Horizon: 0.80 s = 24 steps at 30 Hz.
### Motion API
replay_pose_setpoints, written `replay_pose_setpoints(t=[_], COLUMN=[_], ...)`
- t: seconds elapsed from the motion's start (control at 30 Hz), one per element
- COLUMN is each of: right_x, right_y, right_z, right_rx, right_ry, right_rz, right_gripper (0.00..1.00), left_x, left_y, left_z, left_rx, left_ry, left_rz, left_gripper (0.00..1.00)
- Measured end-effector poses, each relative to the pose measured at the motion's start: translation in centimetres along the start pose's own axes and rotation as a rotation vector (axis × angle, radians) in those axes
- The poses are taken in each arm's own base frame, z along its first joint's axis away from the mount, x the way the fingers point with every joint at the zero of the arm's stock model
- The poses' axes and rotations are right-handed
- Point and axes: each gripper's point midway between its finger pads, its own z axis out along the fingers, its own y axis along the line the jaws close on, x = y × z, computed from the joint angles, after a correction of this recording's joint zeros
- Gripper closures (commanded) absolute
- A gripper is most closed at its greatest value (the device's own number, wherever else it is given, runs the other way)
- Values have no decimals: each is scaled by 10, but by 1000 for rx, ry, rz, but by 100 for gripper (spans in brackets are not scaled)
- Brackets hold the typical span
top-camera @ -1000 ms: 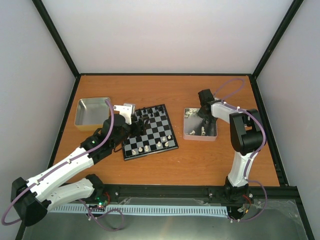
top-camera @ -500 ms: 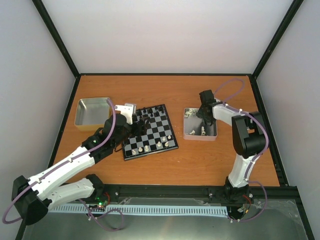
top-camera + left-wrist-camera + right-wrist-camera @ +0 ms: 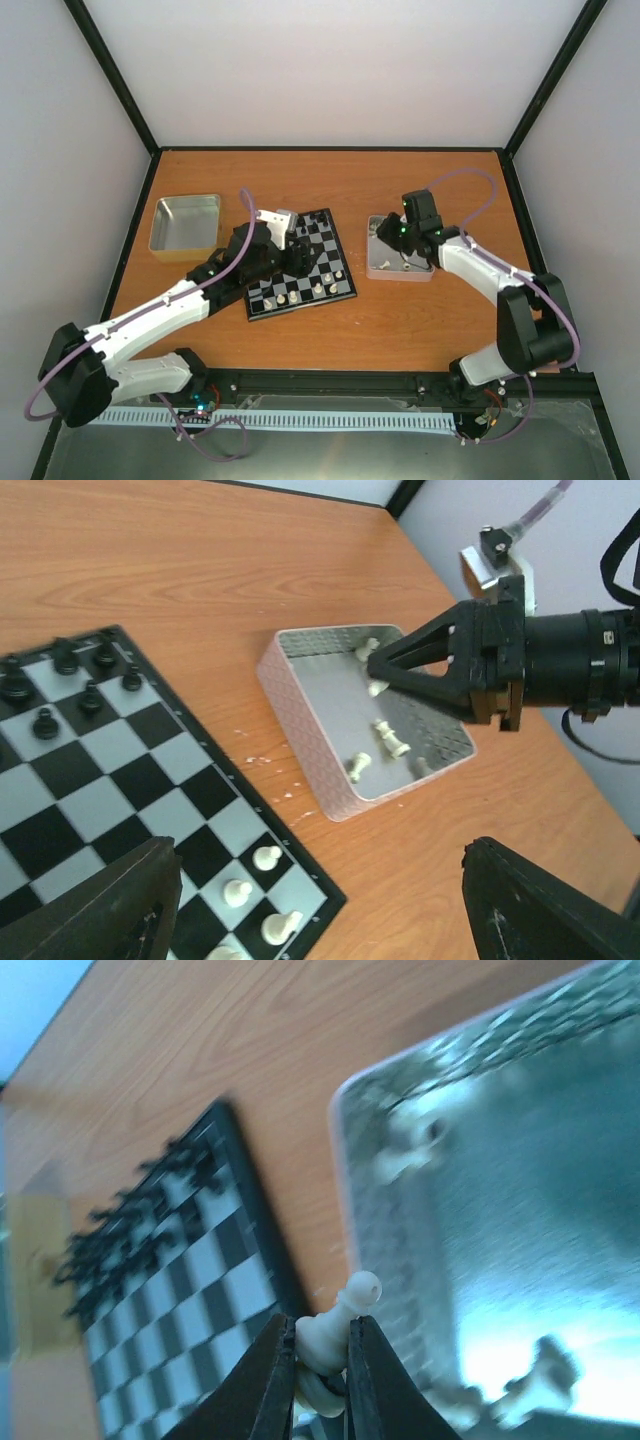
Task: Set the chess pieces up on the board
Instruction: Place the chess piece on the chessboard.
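Observation:
The board [image 3: 318, 262] lies mid-table, with black pieces [image 3: 312, 221] on its far rows and a few chess pieces [image 3: 300, 292] along the near rows. My right gripper [image 3: 395, 232] hovers over the left part of a silver tray [image 3: 400, 277] and is shut on a cream-white pawn [image 3: 345, 1315]. In the right wrist view the pawn's head sticks out past the fingertips. More white pieces [image 3: 390, 738] lie loose in that tray [image 3: 300, 695]. My left gripper [image 3: 320, 900] is open above the board's middle, holding nothing.
A second silver tray [image 3: 185, 225], with nothing in it, stands at the back left. Bare wood lies between the board and the right tray. Black frame posts and white walls close the table in.
The right gripper has shut on a white pawn in the tray and has swung higher and leftward. The left arm has slid right, further over the board.

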Motion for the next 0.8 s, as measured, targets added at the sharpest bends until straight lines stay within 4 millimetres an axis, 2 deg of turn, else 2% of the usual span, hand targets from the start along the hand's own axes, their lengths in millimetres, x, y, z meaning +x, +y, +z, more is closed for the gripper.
replay_pose_setpoints(t=[0.17,0.27,0.37,0.5,0.57,0.67,0.73,0.8], right_x=[39,51,54,50,46,41,39,40], right_y=[37,54,69,70,66,63,63,63], right_z=[-19,-33,-46,-58,-64,-72,-76,-76], right_rx=[-154,-225,-284,-296,-285,-276,-277,-277], right_ry=[67,78,71,27,-5,-46,-57,-56], right_rz=[-4,0,8,25,33,37,37,39], right_gripper=[87,87,87,87,86,86,86,86], left_x=[1,1,5,14,13,9,4,0], left_y=[-16,-28,-43,-55,-61,-71,-79,-88], left_z=[8,14,23,47,60,73,79,85], left_rx=[89,161,255,327,352,393,427,460], left_ry=[12,20,49,128,154,173,179,187], left_rz=[-23,-37,-60,-99,-104,-99,-92,-84], left_gripper=[24,27,37,51,51,45,49,57])
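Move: The white chess piece held in the right gripper is about 10 cm ahead of the left hand, some 18 cm to its right and 10 cm lower. Also from the left hand, the chessboard's middle is about 7 cm ahead, 3 cm left and 20 cm below. From the right hand, the open left gripper is roughly 10 cm back, 18 cm left and 10 cm higher; the tray's middle is about 2 cm ahead, 7 cm right and 10 cm below. Rightward about 12 cm, the left hand sweeps over the board towards the piece in the right gripper, swinging clockwise some 20 degrees and partly closing its fingers, still clearly apart. The right hand keeps its pinch and comes to meet it, rising about 8 cm and drawing back 6 cm, first going left, then easing slightly right again. ##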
